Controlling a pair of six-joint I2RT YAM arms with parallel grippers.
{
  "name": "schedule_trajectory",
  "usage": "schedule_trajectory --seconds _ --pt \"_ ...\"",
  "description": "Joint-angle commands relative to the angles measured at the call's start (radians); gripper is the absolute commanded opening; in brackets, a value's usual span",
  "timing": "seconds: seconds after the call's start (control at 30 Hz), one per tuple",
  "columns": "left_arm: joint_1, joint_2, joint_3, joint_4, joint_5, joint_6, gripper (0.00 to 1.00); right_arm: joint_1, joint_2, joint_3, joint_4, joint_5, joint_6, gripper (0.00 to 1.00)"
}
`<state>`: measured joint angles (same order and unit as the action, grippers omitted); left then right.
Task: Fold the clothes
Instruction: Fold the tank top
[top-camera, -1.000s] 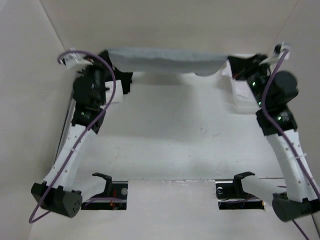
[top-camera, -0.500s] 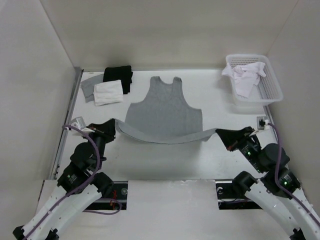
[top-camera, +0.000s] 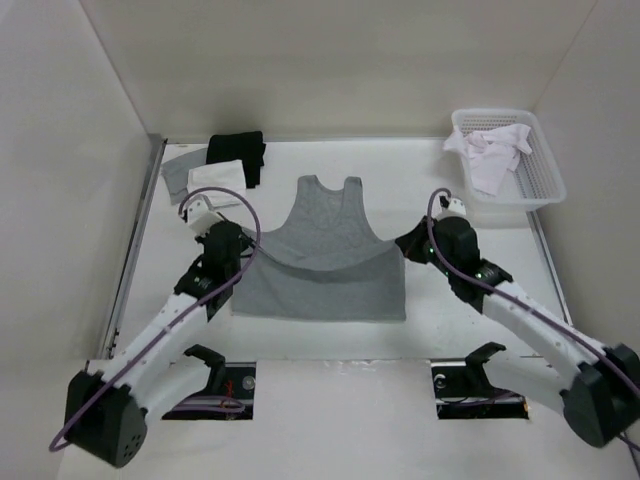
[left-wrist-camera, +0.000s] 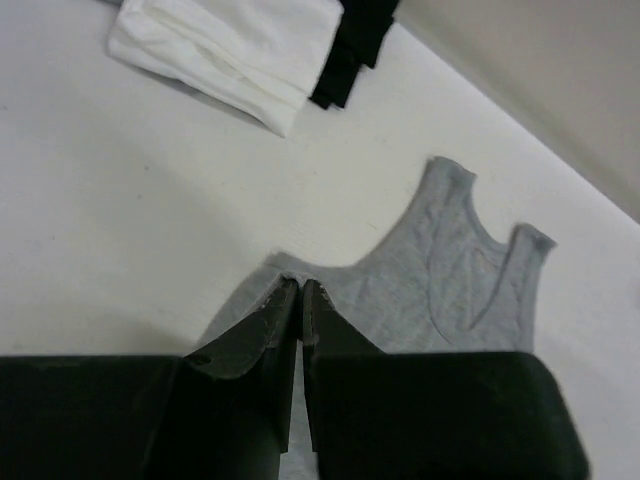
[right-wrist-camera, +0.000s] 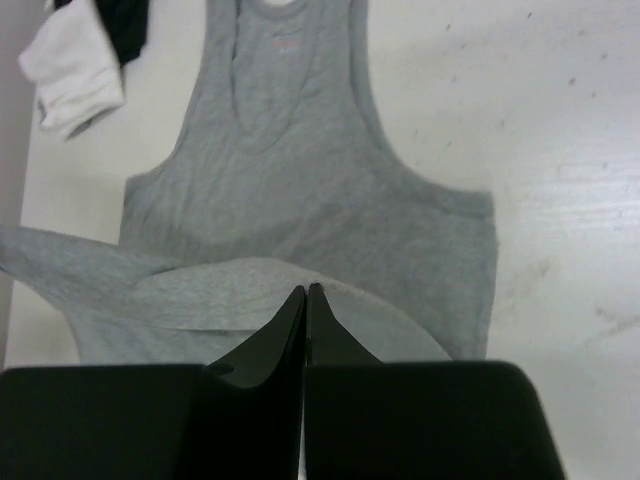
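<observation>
The clothes (top-camera: 320, 225), a light grey sleeveless top, lie flat mid-table with the neck toward the far wall. The lower part is doubled over the body, and the hem sags between my two grippers. My left gripper (top-camera: 243, 250) is shut on the hem's left corner, and the left wrist view shows grey cloth (left-wrist-camera: 450, 270) pinched at its tips (left-wrist-camera: 300, 283). The right gripper (top-camera: 405, 245) is shut on the hem's right corner. In the right wrist view its tips (right-wrist-camera: 306, 289) hold a curved flap above the top's body (right-wrist-camera: 300, 170).
A white mesh basket (top-camera: 540, 185) holding a white garment (top-camera: 488, 150) stands at the far right. Folded black (top-camera: 238, 155), white (top-camera: 215, 178) and grey (top-camera: 175, 170) cloth pieces lie at the far left. Walls close in the table on three sides.
A second ago the top hung stretched between the grippers at the far end. It was then laid flat, and both grippers have carried the hem from the near side over the body.
</observation>
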<state>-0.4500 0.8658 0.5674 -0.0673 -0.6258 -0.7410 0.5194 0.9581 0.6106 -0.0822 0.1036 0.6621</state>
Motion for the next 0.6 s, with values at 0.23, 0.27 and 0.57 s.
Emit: schedule_trajectory --seconds 0.23,0.27,0.57 --pt "0.204 0.531 0.365 0.388 0.179 -0.011 0.04 -0.285 0.45 0.354 0.364 -0.208 0.016 0.0" --pt "0.21 0.597 0.415 0.388 0.19 -0.008 0.04 -0.304 0.502 0.389 0.374 -0.22 0.025 0.0" --pt "0.25 1.003 0.704 0.411 0.365 0.044 0.37 -0.416 0.858 0.604 0.374 -0.216 0.113 0.3"
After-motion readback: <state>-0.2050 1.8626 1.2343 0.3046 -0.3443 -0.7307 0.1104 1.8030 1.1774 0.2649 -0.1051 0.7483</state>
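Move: The tank top's shoulder straps, where I am taking the hem, lie about 22 cm ahead and 20 cm to the right of my left hand, and about 22 cm ahead and 17 cm to the left of my right; both are some 5 cm lower. From my left hand, the white cloth is roughly 21 cm ahead and 13 cm left, the black cloth 30 cm ahead and 7 cm left. The basket stands about 27 cm ahead and 36 cm right of my right hand. With a hem corner still pinched in each hand, I sweep both hands fast forward, about 24 cm, carrying the hem over the tank top's body towards the shoulder straps. They arc up a few centimetres, then sink; my right hand also spreads some 7 cm to the right and turns about 15 degrees clockwise. As they sink at the far end, both grippers begin to open, the left first. ##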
